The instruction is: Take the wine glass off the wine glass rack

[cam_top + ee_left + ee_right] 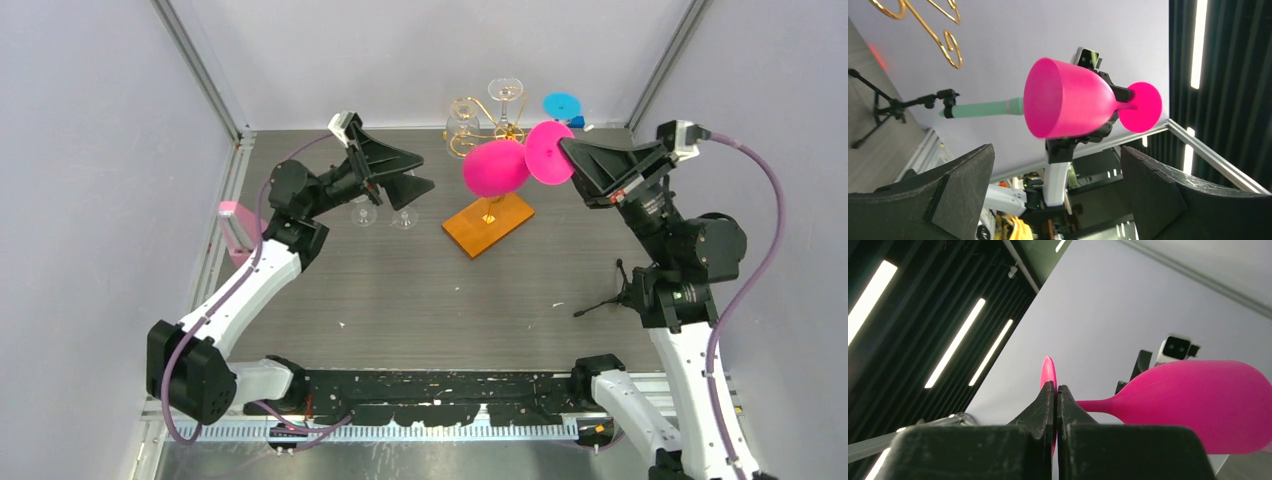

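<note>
A bright pink wine glass (495,167) lies on its side in the air above the orange base (489,222) of the wine glass rack (478,118). My right gripper (565,150) is shut on the rim of the glass's round foot (1048,371), and the bowl (1198,400) points left. In the left wrist view the glass (1070,100) hangs apart from the gold scroll arm (943,30). My left gripper (425,172) is open, its mouth facing the bowl from a short way off. Nothing lies between its fingers (963,190).
Clear glasses (507,92) still hang on the rack, and a blue one (561,103) sits behind it. Two clear glasses (363,213) stand on the table under my left gripper. A small black tripod (605,293) stands right of centre. A pink block (238,225) lies at the left edge.
</note>
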Tool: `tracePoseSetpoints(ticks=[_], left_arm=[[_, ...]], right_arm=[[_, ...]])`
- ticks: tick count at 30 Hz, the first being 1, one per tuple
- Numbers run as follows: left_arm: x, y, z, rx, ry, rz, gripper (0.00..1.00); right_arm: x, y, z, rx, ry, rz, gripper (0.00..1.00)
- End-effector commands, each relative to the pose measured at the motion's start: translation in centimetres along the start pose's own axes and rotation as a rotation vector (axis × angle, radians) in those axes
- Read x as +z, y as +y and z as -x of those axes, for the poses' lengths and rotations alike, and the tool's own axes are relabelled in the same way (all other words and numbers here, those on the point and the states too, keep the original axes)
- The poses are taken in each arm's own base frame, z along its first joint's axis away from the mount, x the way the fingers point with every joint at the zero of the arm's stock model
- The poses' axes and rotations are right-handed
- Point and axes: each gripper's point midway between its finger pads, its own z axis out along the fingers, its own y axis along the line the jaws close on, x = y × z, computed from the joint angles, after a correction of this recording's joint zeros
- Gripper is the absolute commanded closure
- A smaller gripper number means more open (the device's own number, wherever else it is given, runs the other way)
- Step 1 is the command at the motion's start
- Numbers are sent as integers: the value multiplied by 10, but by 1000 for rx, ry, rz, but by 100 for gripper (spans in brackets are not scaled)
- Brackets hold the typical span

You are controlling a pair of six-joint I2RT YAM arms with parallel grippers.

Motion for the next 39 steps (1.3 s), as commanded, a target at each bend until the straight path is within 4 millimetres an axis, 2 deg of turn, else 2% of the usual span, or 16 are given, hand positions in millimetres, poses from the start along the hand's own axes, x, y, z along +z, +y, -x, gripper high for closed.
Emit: tracePoseSetpoints(ticks=[1, 5, 7, 14, 19, 26, 34, 35, 37, 38, 39], left_arm=[[13, -37, -11, 3, 54, -119, 1], [14, -48, -16, -13, 75, -160, 8], [10, -54, -19, -21, 73, -183, 12], [-4, -72, -29, -33, 71, -231, 34], [-9, -85, -33, -25, 68, -265, 56], [-16, -103, -35, 7, 57, -337, 98], [-23, -117, -42, 95, 45, -369, 100], [-24, -119, -43, 109, 46, -369, 100], [-23, -118, -44, 135, 48, -352, 100], [-23, -118, -45, 158, 48, -344, 100], [-23, -117, -45, 181, 46, -328, 100]], right_arm=[[20, 0, -22, 40, 84, 76, 100], [39, -8, -61, 66, 168, 93, 100], [44, -9, -63, 49, 165, 96, 100], [48, -16, -54, 21, 104, 75, 100], [50, -31, -50, 44, 68, 44, 100], [49, -55, -41, 117, -4, 8, 100], [47, -64, -36, 121, -45, -18, 99], [46, -64, -36, 114, -48, -19, 97], [45, -66, -35, 98, -55, -35, 85], [45, -70, -34, 93, -61, -58, 69], [43, -69, -33, 72, -67, -63, 61]])
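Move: The right hand holds the pink wine glass by its foot; its bowl lies about 10 cm to the right of the open left fingers, 4 cm nearer the base and 5 cm higher. From the right hand, the left fingers are some 18 cm left, 6 cm farther out and 11 cm lower. From the left hand, the gold rack's top is about 12 cm ahead, 13 cm right and 12 cm below, and the nearer clear glass stands 6 cm ahead, 4 cm left and 25 cm below. The right hand, still pinching the foot, swings the pink glass left towards the left hand, overshooting and easing back to about 7 cm left, 2–3 cm lower and farther out, and at the very end its fingers start to open around the foot. The left hand edges a little right, then rises some 8 cm while drawing back 4 cm and slightly left with its fingers closing, so that they pinch the bowl's wall at the rim, one finger inside the bowl and one outside. ##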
